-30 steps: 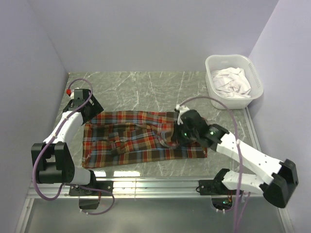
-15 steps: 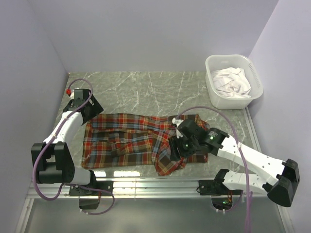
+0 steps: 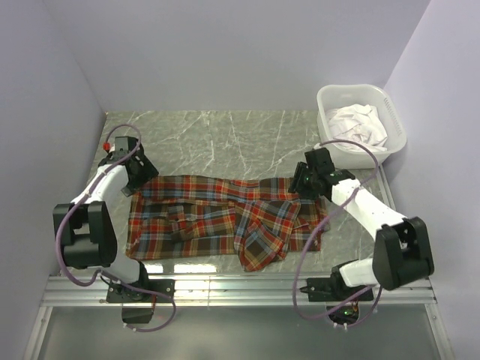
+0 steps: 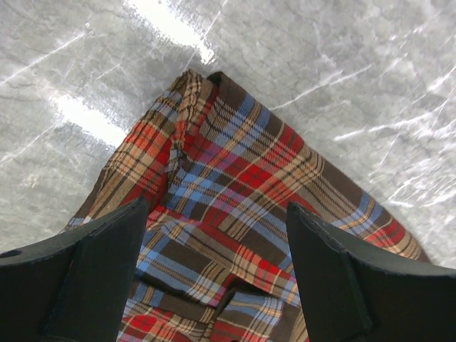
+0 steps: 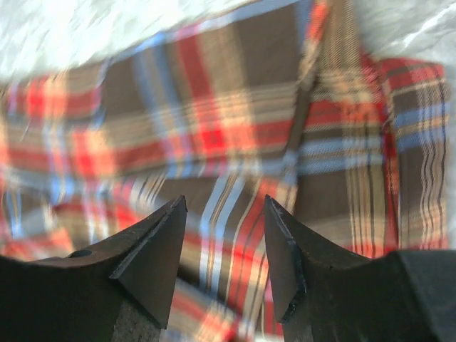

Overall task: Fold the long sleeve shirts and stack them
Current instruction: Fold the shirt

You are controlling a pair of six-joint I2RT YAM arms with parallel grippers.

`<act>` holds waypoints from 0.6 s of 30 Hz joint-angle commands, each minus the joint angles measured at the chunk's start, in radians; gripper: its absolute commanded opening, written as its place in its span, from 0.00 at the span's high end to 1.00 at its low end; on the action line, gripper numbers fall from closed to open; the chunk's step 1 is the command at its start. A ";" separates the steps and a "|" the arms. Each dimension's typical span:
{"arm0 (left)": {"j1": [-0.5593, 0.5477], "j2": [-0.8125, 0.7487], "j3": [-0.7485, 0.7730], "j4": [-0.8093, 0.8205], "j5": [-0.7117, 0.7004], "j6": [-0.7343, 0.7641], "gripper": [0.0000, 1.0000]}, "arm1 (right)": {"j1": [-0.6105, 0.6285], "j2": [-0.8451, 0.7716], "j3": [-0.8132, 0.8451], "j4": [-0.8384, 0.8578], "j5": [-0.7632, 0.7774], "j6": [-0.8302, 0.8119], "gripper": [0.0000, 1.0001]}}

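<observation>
One long sleeve shirt (image 3: 202,217), plaid in red, orange, teal and dark brown, lies spread flat on the marble table. A loose flap of it (image 3: 262,251) is bunched at the front middle. My left gripper (image 3: 141,178) hovers over its far left corner, open. In the left wrist view that corner (image 4: 235,171) lies between the wide fingers (image 4: 107,263) of the left gripper (image 4: 216,206). My right gripper (image 3: 301,182) is over the shirt's far right edge. It is open and empty above the plaid cloth (image 5: 235,121), seen blurred in the right wrist view around the gripper (image 5: 224,201).
A white basket (image 3: 330,139) holding crumpled white cloth (image 3: 358,124) stands at the back right corner. Lilac walls close in the table (image 3: 225,142) at the left, back and right. A metal rail (image 3: 225,289) runs along the near edge.
My right gripper opened and let go of the shirt fold, which dropped at the front middle. That arm then swung back to the shirt's far right edge. The left gripper shifted slightly.
</observation>
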 commanded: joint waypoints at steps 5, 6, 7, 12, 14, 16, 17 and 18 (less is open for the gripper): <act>0.026 0.035 0.024 0.053 0.100 -0.026 0.15 | -0.169 0.096 -0.095 0.306 -0.113 0.089 0.45; 0.029 0.038 0.022 0.057 0.117 -0.029 0.15 | -0.195 0.105 -0.098 0.328 -0.122 0.087 0.44; 0.030 0.049 0.019 0.060 0.123 -0.032 0.15 | -0.202 0.113 -0.100 0.360 -0.128 0.087 0.44; 0.050 0.073 0.008 0.068 0.151 -0.040 0.14 | -0.229 0.195 -0.071 0.414 -0.174 0.086 0.44; 0.050 0.061 -0.004 0.073 0.159 -0.037 0.13 | -0.235 0.232 -0.060 0.423 -0.185 0.086 0.44; 0.050 0.037 -0.010 0.063 0.159 -0.029 0.12 | -0.235 0.248 -0.060 0.444 -0.211 0.087 0.44; 0.049 0.026 -0.013 0.059 0.151 -0.024 0.12 | -0.236 0.260 -0.060 0.447 -0.216 0.087 0.45; 0.050 0.015 -0.018 0.054 0.150 -0.024 0.11 | -0.235 0.266 -0.060 0.452 -0.231 0.084 0.46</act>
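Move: The right hand is going for the shirt's far right corner, roughly 6 cm ahead, 5 cm to its right and 9 cm below. The folded-in right sleeve lies about 13 cm back and 11 cm to its left, while the basket stands some 18 cm ahead and 19 cm to its right. For the left hand, the shirt's far left corner is about 3 cm ahead, 2 cm left and 7 cm down. Right hand sinks about 6 cm while reaching forward and right towards its far corner; left lowers 2 cm, both open. ##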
